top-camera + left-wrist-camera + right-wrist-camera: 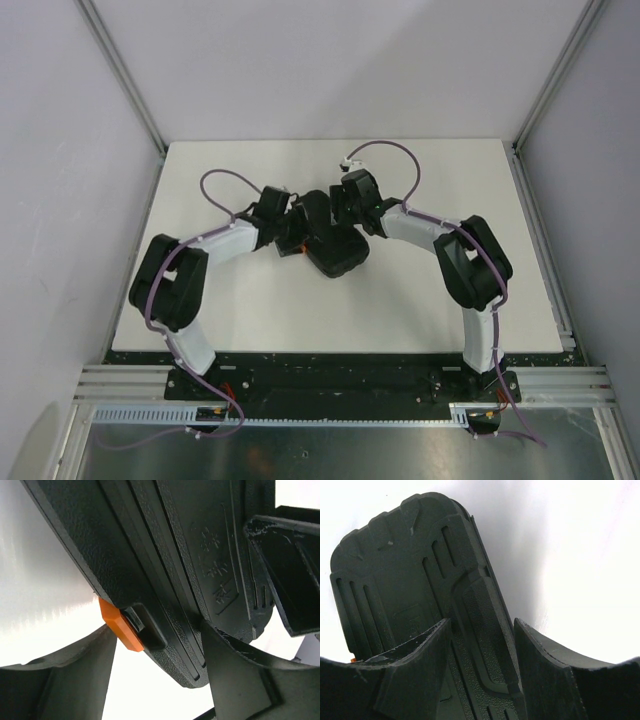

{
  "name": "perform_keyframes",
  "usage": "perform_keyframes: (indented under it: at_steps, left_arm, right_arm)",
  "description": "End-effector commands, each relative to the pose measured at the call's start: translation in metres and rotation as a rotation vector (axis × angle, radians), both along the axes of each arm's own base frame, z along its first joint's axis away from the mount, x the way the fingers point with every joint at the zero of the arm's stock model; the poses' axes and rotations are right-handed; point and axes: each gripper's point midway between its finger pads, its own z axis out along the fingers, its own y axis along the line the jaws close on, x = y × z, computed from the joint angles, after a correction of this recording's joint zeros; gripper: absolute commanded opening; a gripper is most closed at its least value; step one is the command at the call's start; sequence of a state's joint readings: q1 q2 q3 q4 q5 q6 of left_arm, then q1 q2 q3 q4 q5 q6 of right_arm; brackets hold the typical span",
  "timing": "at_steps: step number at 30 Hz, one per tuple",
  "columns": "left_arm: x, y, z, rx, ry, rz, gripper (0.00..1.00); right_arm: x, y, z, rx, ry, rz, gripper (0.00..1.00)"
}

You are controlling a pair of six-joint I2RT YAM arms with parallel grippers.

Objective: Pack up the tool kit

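The tool kit is a black plastic case (335, 250) lying shut in the middle of the table, so its inside is hidden. Its orange latch (122, 627) shows on the rim in the left wrist view. My left gripper (157, 630) is open astride that rim by the latch, with white table showing between its left finger (75, 680) and the case (150, 540). From the far right side, my right gripper (481, 622) is part open across the case's (395, 580) thickness, one finger on its ribbed face and the other on the outer edge. In the overhead view both grippers (290, 235) (345, 215) meet at the case.
The white table (250, 170) is bounded by grey walls and metal frame posts (125, 70) at the back corners. The arm bases stand on the black rail (340, 380) at the near edge. A finger of the right gripper (285, 570) shows in the left wrist view.
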State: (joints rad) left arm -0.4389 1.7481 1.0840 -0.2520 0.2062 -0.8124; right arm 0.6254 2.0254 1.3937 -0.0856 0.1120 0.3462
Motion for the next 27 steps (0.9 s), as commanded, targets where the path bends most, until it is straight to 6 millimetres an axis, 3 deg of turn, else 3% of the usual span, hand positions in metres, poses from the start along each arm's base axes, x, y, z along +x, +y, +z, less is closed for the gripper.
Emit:
perform_keyframes:
  at_steps: [1, 6, 13, 20, 27]
  left_arm:
    - [0.010, -0.034, 0.041, -0.188, -0.220, -0.061, 0.74]
    - [0.015, -0.026, 0.044, -0.204, -0.326, -0.027, 0.79]
    - [0.020, 0.004, 0.037, -0.162, -0.400, 0.121, 0.72]
    - [0.013, 0.025, 0.033, -0.242, -0.387, 0.255, 0.86]
    - [0.014, 0.027, 0.035, -0.291, -0.398, 0.276, 0.94]
  right_arm:
    - [-0.132, -0.027, -0.130, -0.223, 0.513, 0.166, 0.59]
    - [-0.133, -0.028, -0.129, -0.230, 0.516, 0.168, 0.59]
    - [-0.132, -0.031, -0.130, -0.226, 0.525, 0.163, 0.59]
    - [-0.129, -0.035, -0.131, -0.212, 0.535, 0.155, 0.59]
    - [-0.129, -0.037, -0.133, -0.214, 0.544, 0.154, 0.58]
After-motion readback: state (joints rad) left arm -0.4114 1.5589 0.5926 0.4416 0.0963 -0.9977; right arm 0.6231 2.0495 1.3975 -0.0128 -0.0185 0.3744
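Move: The left hand's fingers straddle the orange latch on the tool case's near-left side. The latch sits about 1 cm to that hand's left, level with it fore and aft and roughly 1 cm lower; the case's middle is some 6 cm right and 3 cm ahead of the hand. From the right hand, at the case's handle edge, the case's middle lies about 4 cm back and 4 cm left, and the latch about 8 cm back and 9 cm left. Still gripping the handle edge, the right fingers push the tool case about 2.5 cm left, turning slightly counter-clockwise with their opening unchanged. At the latch the left fingers spread wider while that hand eases back a little, then goes left about 3 cm alongside the case; its wrist tips up some 20 degrees, so the fingers lie flatter and point more forward. ##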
